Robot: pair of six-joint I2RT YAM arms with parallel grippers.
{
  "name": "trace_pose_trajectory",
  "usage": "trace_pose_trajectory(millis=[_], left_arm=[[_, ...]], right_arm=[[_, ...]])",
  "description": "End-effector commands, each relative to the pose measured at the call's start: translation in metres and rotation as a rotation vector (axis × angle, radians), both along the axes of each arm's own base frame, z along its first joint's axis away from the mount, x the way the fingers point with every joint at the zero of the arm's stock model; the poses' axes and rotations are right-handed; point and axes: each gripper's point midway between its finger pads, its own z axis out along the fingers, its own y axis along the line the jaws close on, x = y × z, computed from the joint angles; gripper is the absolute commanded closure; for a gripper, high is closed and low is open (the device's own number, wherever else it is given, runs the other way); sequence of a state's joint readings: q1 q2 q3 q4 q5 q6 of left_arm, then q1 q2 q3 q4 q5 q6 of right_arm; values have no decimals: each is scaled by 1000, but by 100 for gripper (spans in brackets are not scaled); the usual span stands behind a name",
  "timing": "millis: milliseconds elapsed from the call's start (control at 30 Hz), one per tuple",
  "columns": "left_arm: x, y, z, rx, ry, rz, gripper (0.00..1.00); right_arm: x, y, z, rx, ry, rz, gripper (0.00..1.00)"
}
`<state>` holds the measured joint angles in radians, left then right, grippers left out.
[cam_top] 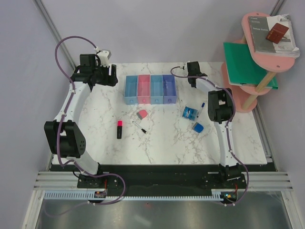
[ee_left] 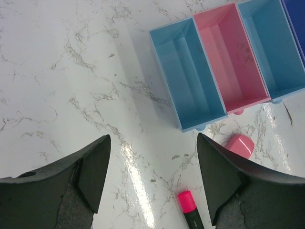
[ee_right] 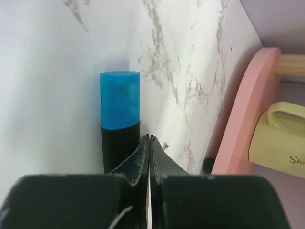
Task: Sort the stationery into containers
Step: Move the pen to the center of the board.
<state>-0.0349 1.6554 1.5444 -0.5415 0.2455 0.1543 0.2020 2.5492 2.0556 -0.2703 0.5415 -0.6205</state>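
The containers (cam_top: 149, 89) are four joined bins at the back centre: light blue (ee_left: 188, 76), pink (ee_left: 233, 57), light blue (ee_left: 274, 47) and purple-blue (ee_left: 295, 14). In front of them lie a pink-grey eraser (cam_top: 141, 114) (ee_left: 239, 144), a pink-tipped black marker (cam_top: 119, 129) (ee_left: 187, 202) and a thin black pen (cam_top: 140, 128). Blue blocks (cam_top: 189, 113) (cam_top: 198, 127) and a blue-capped white marker (cam_top: 202, 107) lie to the right. My left gripper (cam_top: 108, 75) (ee_left: 153, 138) hangs open and holds nothing, left of the bins. My right gripper (cam_top: 192, 64) (ee_right: 150, 138) is shut on nothing, beside a blue-capped black marker (ee_right: 119, 119).
A pink round shelf (cam_top: 259, 57) (ee_right: 243, 109) stands at the table's back right corner with a green folder (cam_top: 248, 64) and books (cam_top: 274, 33). A yellow item (ee_right: 281, 138) sits on its lower level. Grey walls enclose the table.
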Motion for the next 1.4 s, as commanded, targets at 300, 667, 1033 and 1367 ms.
trace_pose_trajectory(millis=[300, 667, 1033, 1367], left_arm=[[-13, 3, 36, 12, -97, -8, 20], [-36, 8, 30, 36, -73, 1, 20], [-52, 12, 37, 43, -95, 21, 20], [-58, 16, 48, 66, -127, 25, 20]], right_arm=[[-52, 80, -38, 179, 194, 145, 100], [-62, 98, -21, 204, 177, 136, 97], [-58, 90, 43, 314, 99, 73, 25], [-65, 119, 40, 575, 142, 42, 17]])
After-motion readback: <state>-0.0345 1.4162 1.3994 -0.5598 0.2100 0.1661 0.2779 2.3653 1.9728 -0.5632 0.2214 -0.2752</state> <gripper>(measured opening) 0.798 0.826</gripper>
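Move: Just left of the right hand's shut fingertips, already against them, lies the blue-capped pen, its middle about 3 cm left, level in reach and 1 cm lower. The purple bin is some 26 cm left and 7 cm back at about hand height; the blue pack lies 9 cm left and 25 cm back, the slim marker 2 cm left and 22 cm back, both 1 cm below. From the left hand, the pen is roughly 66 cm right, 15 cm ahead and 21 cm down. Sweeping left about 9.5 cm at table height, the right hand's shut fingers keep pushing the blue-capped pen sideways towards the purple bin, drifting back a little; then the hand stops, opens wide, lifts a centimetre or two and backs off the pen, its left side rolling up some 20 degrees as the fingers steepen. Meanwhile the left hand, empty and open, draws back 5 cm and rises 3. ##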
